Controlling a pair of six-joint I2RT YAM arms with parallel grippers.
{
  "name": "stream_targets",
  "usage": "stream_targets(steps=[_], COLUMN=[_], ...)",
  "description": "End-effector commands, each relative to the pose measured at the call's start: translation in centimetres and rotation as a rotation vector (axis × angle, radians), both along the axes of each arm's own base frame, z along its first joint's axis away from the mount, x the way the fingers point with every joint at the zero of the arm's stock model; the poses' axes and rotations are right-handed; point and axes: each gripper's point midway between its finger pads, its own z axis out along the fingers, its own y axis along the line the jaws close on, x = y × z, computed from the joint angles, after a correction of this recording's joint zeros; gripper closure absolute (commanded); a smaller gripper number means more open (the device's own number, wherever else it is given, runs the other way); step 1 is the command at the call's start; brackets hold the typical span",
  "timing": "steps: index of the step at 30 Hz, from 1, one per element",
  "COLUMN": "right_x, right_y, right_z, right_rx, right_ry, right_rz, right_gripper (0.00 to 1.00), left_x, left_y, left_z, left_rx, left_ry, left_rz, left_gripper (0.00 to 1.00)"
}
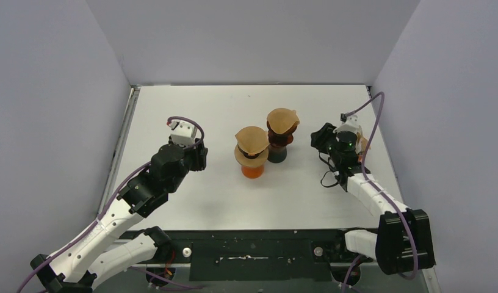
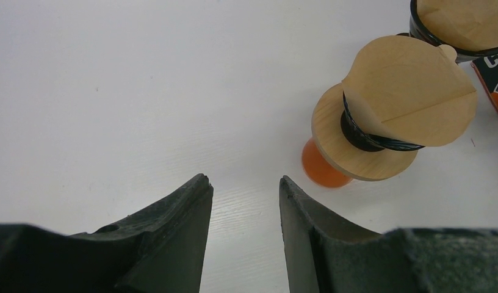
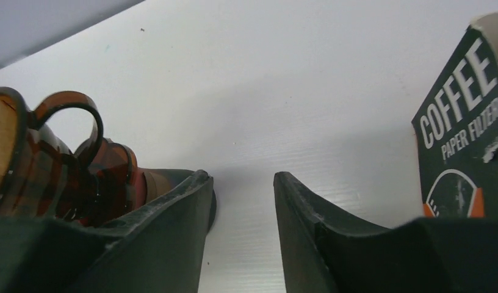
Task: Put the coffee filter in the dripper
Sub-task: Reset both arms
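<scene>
Two drippers stand mid-table, each with a tan paper coffee filter in it. The far amber glass dripper [image 1: 279,138] [image 3: 51,165] holds a filter [image 1: 282,119] [image 2: 466,21]. My right gripper [image 1: 320,137] [image 3: 241,175] is open and empty just right of it, low over the table. The nearer dripper [image 1: 252,160] [image 2: 356,137] has a wooden collar and an orange base, with a filter [image 1: 252,140] [image 2: 411,91] on top. My left gripper [image 1: 202,155] [image 2: 243,180] is open and empty to the left of it, apart from it.
A dark green box [image 3: 460,140] [image 2: 494,79] printed "COFFEE PAPER FILTER" stands close beside the right wrist. Grey walls enclose the table [image 1: 191,110] on the left, back and right. The arm bases sit at the near edge.
</scene>
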Motion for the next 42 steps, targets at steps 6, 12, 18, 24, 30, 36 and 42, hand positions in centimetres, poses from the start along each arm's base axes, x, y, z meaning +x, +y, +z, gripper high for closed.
stream_targets(steps=[6,12,18,24,30,36,42], right_x=[-1.4,-3.1,-5.4,-8.1,-10.2,-11.5,-11.8], right_y=[-1.5,-1.7,-1.5,-0.6,0.1,-0.5,-1.4], right_z=[6.1,8.9,10.5,11.1,11.4,11.8,12.7], right_rx=[-0.053,-0.068,-0.082,-0.093,-0.111,-0.167,-0.143], right_ry=[-0.1,-0.125,-0.115,-0.11,-0.071,-0.071,-0.105], right_rz=[-0.022,-0.013,0.021,0.091,0.142,0.139,0.075], right_gripper=[0.37,0.01,0.0,0.0,0.0,0.0,0.0], left_x=[0.3,0.4,0.3,0.3,0.1,0.1,-0.1], left_y=[0.6,0.8,1.0,1.0,1.4,2.0,2.3], left_z=[1.2,1.2,1.4,1.5,2.0,2.3,3.0], left_rx=[-0.008,-0.001,-0.005,-0.005,-0.013,-0.015,-0.038], left_ry=[-0.042,-0.042,-0.049,-0.053,-0.068,-0.081,-0.106], left_rz=[0.025,0.031,0.033,0.031,0.041,0.065,0.071], left_gripper=[0.57,0.57,0.57,0.57,0.32,0.04,0.03])
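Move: The brown dripper with its paper filter stands about 15 cm to the left of my right hand, about 1 cm farther out and a touch lower. The blue dripper stack is some 25 cm to that hand's left and 5 cm nearer me; the filter box is roughly 16 cm to its right, level with it and about 8 cm lower. From my left hand the brown dripper lies some 31 cm right, 13 cm ahead and 13 cm down. I draw my empty right hand clear of the brown dripper, rising first and then pulling back towards my base, about 10 cm up and 11 cm back in all, while its part-open fingers spread fully. The wrist turns slightly counter-clockwise. Late on, my left hand opens wide too, easing a little left and up. ##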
